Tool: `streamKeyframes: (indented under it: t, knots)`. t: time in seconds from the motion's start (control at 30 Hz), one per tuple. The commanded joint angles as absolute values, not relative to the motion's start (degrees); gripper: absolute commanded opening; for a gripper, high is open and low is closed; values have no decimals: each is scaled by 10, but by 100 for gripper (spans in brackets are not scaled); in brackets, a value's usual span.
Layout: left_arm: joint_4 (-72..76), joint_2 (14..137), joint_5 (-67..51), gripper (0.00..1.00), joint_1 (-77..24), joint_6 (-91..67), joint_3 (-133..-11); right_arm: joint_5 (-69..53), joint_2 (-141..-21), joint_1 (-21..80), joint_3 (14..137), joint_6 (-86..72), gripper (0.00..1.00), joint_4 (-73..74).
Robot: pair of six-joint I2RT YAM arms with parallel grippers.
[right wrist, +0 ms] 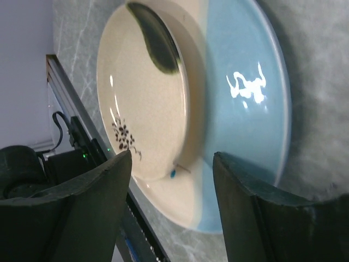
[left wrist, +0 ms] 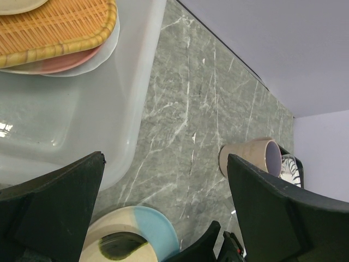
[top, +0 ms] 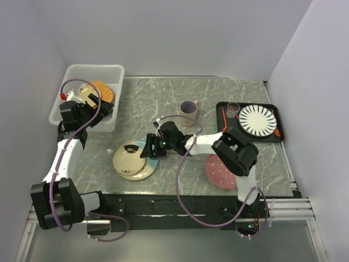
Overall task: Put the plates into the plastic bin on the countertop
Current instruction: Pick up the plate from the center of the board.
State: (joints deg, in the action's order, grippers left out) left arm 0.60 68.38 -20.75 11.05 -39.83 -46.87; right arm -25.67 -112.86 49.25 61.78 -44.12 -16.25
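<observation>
A small cream floral plate (top: 129, 158) (right wrist: 142, 98) lies on a larger cream-and-light-blue plate (top: 153, 162) (right wrist: 240, 93) on the countertop (top: 163, 103). My right gripper (top: 148, 149) (right wrist: 173, 158) is low at their right side, open, its fingers straddling the small plate's near rim without touching it. A pink dotted plate (top: 219, 173) lies by the front edge, partly under the right arm. The plastic bin (top: 112, 73) (left wrist: 71, 125) at the back left holds a pink plate (left wrist: 65, 64) over a white one. My left gripper (top: 96, 109) (left wrist: 166, 207) hangs wide open and empty by the bin's near right corner.
A cream plate on a woven orange tray (left wrist: 54, 27) tops the stack in the bin. A beige mug (top: 188, 112) (left wrist: 251, 155) stands mid-counter. At the back right a black tray (top: 221, 117) carries a black-striped white plate (top: 257, 120) and a small glass (top: 233, 110).
</observation>
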Motion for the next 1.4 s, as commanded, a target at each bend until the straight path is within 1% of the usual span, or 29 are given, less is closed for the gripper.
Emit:
streamKeyframes:
  t: [0.0,0.23,0.4,0.63,0.67,0.73,0.8,0.87,0.9,0.97,1.0,1.1,1.13,1.37]
  knots:
    - [22,685,-215,99,106,-389,-466,-254,-1150,499,653,-447,67,-182]
    - [18,683,-209,99,104,-387,-467,-237,-1169,503,675,-439,61,-154]
    - [18,686,-206,99,104,-387,-467,-222,-1178,504,693,-439,48,-121]
    - [18,693,-208,99,102,-387,-465,-218,-1190,509,703,-442,43,-107]
    - [18,693,-208,99,103,-388,-466,-215,-1192,508,705,-441,39,-105]
    - [18,694,-209,99,100,-387,-467,-214,-1194,511,707,-440,36,-100]
    - [18,693,-208,99,99,-386,-466,-214,-1198,512,711,-439,27,-93]
    - [18,693,-211,99,98,-386,-465,-211,-1197,512,709,-438,21,-91]
    - [18,693,-210,99,96,-386,-466,-207,-1194,512,706,-439,16,-92]
    - [16,693,-209,99,96,-384,-466,-201,-1190,512,698,-439,14,-94]
    - [17,692,-209,99,95,-383,-465,-198,-1187,512,696,-437,10,-95]
    - [18,688,-208,99,92,-383,-461,-193,-1185,512,695,-433,4,-91]
    - [18,688,-207,99,92,-383,-461,-193,-1184,512,695,-433,0,-91]
    - [30,673,-211,99,90,-381,-452,-188,-1163,512,679,-439,0,-105]
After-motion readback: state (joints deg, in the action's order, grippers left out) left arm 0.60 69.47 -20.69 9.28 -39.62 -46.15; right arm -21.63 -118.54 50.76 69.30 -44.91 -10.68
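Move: The cream plate that I go for lies with its middle about 8 cm to the left of my right hand, 2 cm back and 3 cm lower, its near rim just off my open fingertips. It sits on the larger blue plate, whose middle is roughly 5 cm left, 2 cm back and 4 cm down. The mug stands some 16 cm ahead and 17 cm to the right. From my left hand the cream plate is about 17 cm back, 10 cm right and 19 cm below. I ease my half-closing right hand about 2 cm to the left and 1 cm forward, onto the cream plate's right-hand rim, while sinking some 2 cm. One finger goes over the plate's face and the other outside its edge; the fingers go on closing until they pinch the rim almost shut between them, and there I stop and hold. ##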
